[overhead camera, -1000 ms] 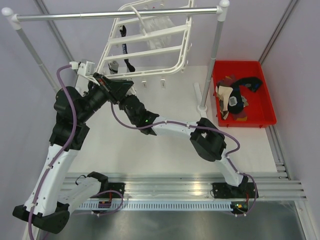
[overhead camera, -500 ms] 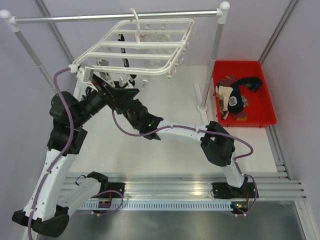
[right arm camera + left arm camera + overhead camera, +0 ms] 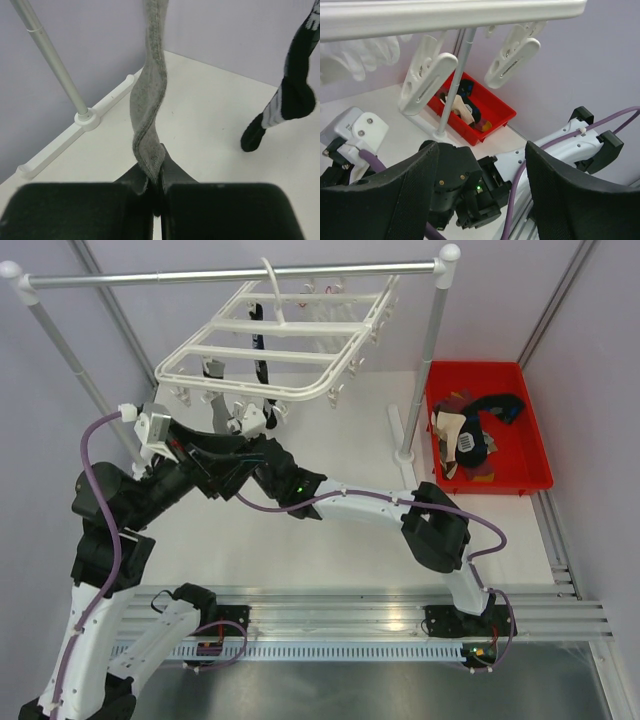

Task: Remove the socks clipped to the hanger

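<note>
The white hanger [image 3: 290, 335] hangs by its hook from the silver rail, with a grey sock [image 3: 214, 373] and a black-and-white sock [image 3: 261, 360] clipped under it. My right gripper [image 3: 159, 172] is shut on the lower end of the grey sock [image 3: 149, 100], which stretches up out of view. The black-and-white sock [image 3: 292, 92] dangles to its right. From above, the right gripper [image 3: 255, 448] sits below the hanger's near-left edge. My left gripper [image 3: 480, 200] is open and empty, facing the right arm's wrist; from above it [image 3: 220, 475] is just left of it. The hanger's bar [image 3: 450, 15] and clips [image 3: 427, 75] hang overhead.
A red bin [image 3: 532, 455] at the right holds several removed socks; it also shows in the left wrist view [image 3: 495, 107]. The rail's right post [image 3: 425, 360] and left post [image 3: 50, 60] stand on white feet. White fabric [image 3: 360, 52] hangs under the hanger's far side.
The hanger has swung from a steep tilt to nearly level. My left arm has drawn back down and to the left. The right gripper stays under the hanger's near-left edge.
</note>
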`<state>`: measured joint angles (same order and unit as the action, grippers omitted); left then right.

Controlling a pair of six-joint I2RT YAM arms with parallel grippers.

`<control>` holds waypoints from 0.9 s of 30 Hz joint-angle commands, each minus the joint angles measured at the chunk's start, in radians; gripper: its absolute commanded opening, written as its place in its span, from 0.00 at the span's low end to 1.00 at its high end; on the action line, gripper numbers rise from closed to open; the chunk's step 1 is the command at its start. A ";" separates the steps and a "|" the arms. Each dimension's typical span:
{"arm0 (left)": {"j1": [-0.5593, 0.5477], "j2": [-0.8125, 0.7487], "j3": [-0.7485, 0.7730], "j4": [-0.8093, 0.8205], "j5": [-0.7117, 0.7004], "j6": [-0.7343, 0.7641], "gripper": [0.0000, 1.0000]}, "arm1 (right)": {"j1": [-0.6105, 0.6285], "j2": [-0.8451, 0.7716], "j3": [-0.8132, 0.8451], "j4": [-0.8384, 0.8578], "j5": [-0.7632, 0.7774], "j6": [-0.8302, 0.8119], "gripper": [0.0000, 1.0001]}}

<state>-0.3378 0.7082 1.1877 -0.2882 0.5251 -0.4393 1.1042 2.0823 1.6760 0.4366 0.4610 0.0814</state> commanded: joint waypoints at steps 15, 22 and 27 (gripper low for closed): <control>-0.001 -0.072 0.131 -0.080 -0.166 0.022 0.22 | -0.030 -0.056 0.030 -0.018 -0.053 0.052 0.01; -0.001 -0.033 0.243 -0.009 -0.266 -0.006 0.04 | -0.030 -0.073 0.037 -0.038 -0.082 0.067 0.01; -0.001 0.013 0.268 0.023 -0.377 -0.029 0.02 | -0.026 -0.096 0.036 -0.050 -0.104 0.078 0.01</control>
<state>-0.3378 0.6701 1.4391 -0.3096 0.2565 -0.4267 1.0718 2.0640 1.6760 0.3752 0.3878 0.1387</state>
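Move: The clip holding the grey sock hangs about 8 cm ahead of the left hand, 6 cm to its left and 3 cm above. The hanger's near bar runs 8 cm ahead and 5 cm above, with its middle part about 2 cm to the left. From the right hand, already shut on the sock's lower end, that clip is some 18 cm up, 3 cm ahead and 2 cm left; the black sock hangs roughly 12 cm ahead, 5 cm right and 10 cm up. The empty left hand barely dips, then climbs about 11 cm while easing some 6 cm left and a little back, away from the hanger's near bar, its fingers closing from wide open to shut on nothing as it tips up and swings counter-clockwise, each by some 15 degrees. Meanwhile the right hand holds almost still under the clips, with only a centimetre's shift forward and mostly back, and keeps its shut fingers pinched on the grey sock's lower end. ##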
